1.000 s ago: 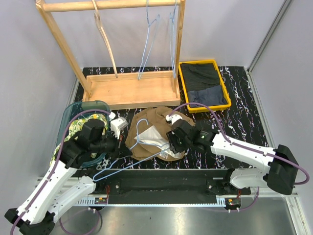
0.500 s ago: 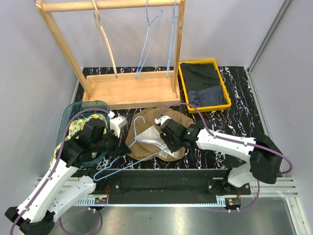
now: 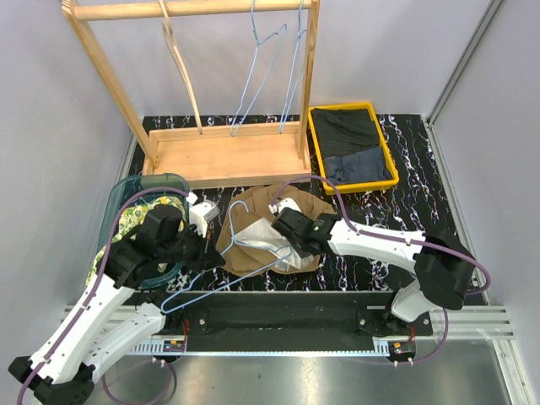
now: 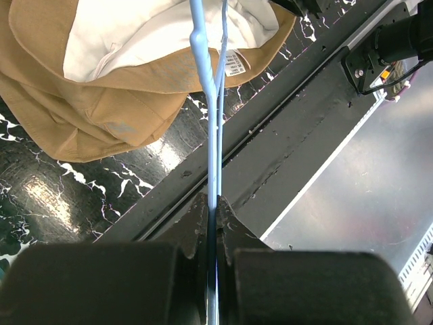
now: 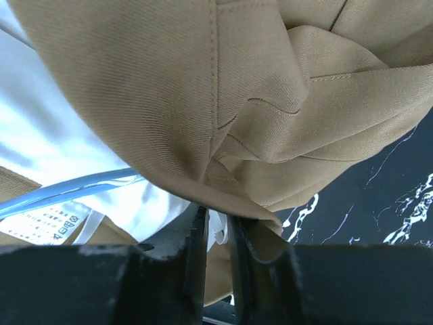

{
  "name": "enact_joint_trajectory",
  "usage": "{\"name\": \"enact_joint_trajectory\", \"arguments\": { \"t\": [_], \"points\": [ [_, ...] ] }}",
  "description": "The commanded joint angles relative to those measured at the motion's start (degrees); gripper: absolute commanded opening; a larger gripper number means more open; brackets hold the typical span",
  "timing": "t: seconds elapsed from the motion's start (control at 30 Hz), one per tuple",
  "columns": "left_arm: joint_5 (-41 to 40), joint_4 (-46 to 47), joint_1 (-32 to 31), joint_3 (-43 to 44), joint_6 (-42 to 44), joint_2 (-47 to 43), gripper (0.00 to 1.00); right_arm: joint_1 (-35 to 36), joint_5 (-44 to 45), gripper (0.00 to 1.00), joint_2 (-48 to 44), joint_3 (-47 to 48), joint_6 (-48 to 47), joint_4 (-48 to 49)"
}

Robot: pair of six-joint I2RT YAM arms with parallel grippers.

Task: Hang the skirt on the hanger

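A tan skirt (image 3: 240,257) with white lining lies crumpled on the black marbled table (image 3: 405,211), near the front edge. Across it lies a light blue wire hanger (image 3: 234,221), its hook pointing toward the rack. My left gripper (image 3: 207,253) is shut on the hanger's wire (image 4: 215,149) at the skirt's left side; the wire runs straight out between the fingertips (image 4: 196,217). My right gripper (image 3: 291,245) sits at the skirt's right part. Its jaws stand close together, with the skirt's (image 5: 169,88) hem and a bit of white lining pinched between them (image 5: 218,220).
A wooden rack (image 3: 228,156) stands at the back with a wooden hanger (image 3: 181,59) and blue wire hangers (image 3: 261,76) on its bar. A yellow bin (image 3: 314,143) of dark clothes is at the back right, a teal basket (image 3: 126,190) at the left.
My right gripper has moved lower over the skirt and its jaws have narrowed onto the fabric. The wire hangers on the rack have swung. The left arm has stayed put.
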Motion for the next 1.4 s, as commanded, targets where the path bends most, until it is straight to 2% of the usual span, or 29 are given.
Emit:
{"name": "enact_joint_trajectory", "arguments": {
  "t": [0.0, 0.17, 0.7, 1.13, 1.37],
  "points": [
    [0.8, 1.47, -0.11, 1.26, 0.62, -0.23, 0.0, 0.39, 1.56, 0.21, 0.59, 1.62, -0.66, -0.4],
    [4.57, 3.05, -0.2, 0.21, 0.71, -0.4, 0.0, 0.39, -1.09, 0.0, -1.52, 1.26, -0.4, 0.21],
    [7.57, 6.48, -0.2, -0.85, 0.45, -0.49, 0.0, 0.39, -3.98, 0.0, -11.89, -0.14, 2.15, -0.22],
    [8.27, 8.15, -0.2, 0.99, -1.31, -3.3, 0.0, 0.39, -4.43, 0.0, -13.91, -1.98, 3.91, -0.23],
    [10.29, 12.8, -0.2, -2.16, -4.03, -1.9, 0.0, 0.39, -3.9, 0.0, -16.72, -2.69, 5.22, 0.13]
  ]
}}
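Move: The right hand's slightly open fingers already straddle the near right waistband edge of the skirt. The hanger's free end lies about 2 cm ahead and 2 cm left of them, and the care label some 6 cm left and 1 cm back. The skirt's middle is roughly 7 cm ahead and 8 cm left, slightly lower. From the left hand, which holds the hanger, that edge lies about 20 cm right, 9 cm ahead and 13 cm lower. The right fingers shut on the skirt's waistband edge beside the hanger's end, pinch it and lift it about 5 cm straight up, easing back nearly 2 cm late on, with the fingertips swinging some 10 degrees to the left. The left hand keeps its closed grip on the hanger, drifts about 2 cm to the right towards the skirt's opening and then also rises about 2 cm, its fingers tilting a little upward. ##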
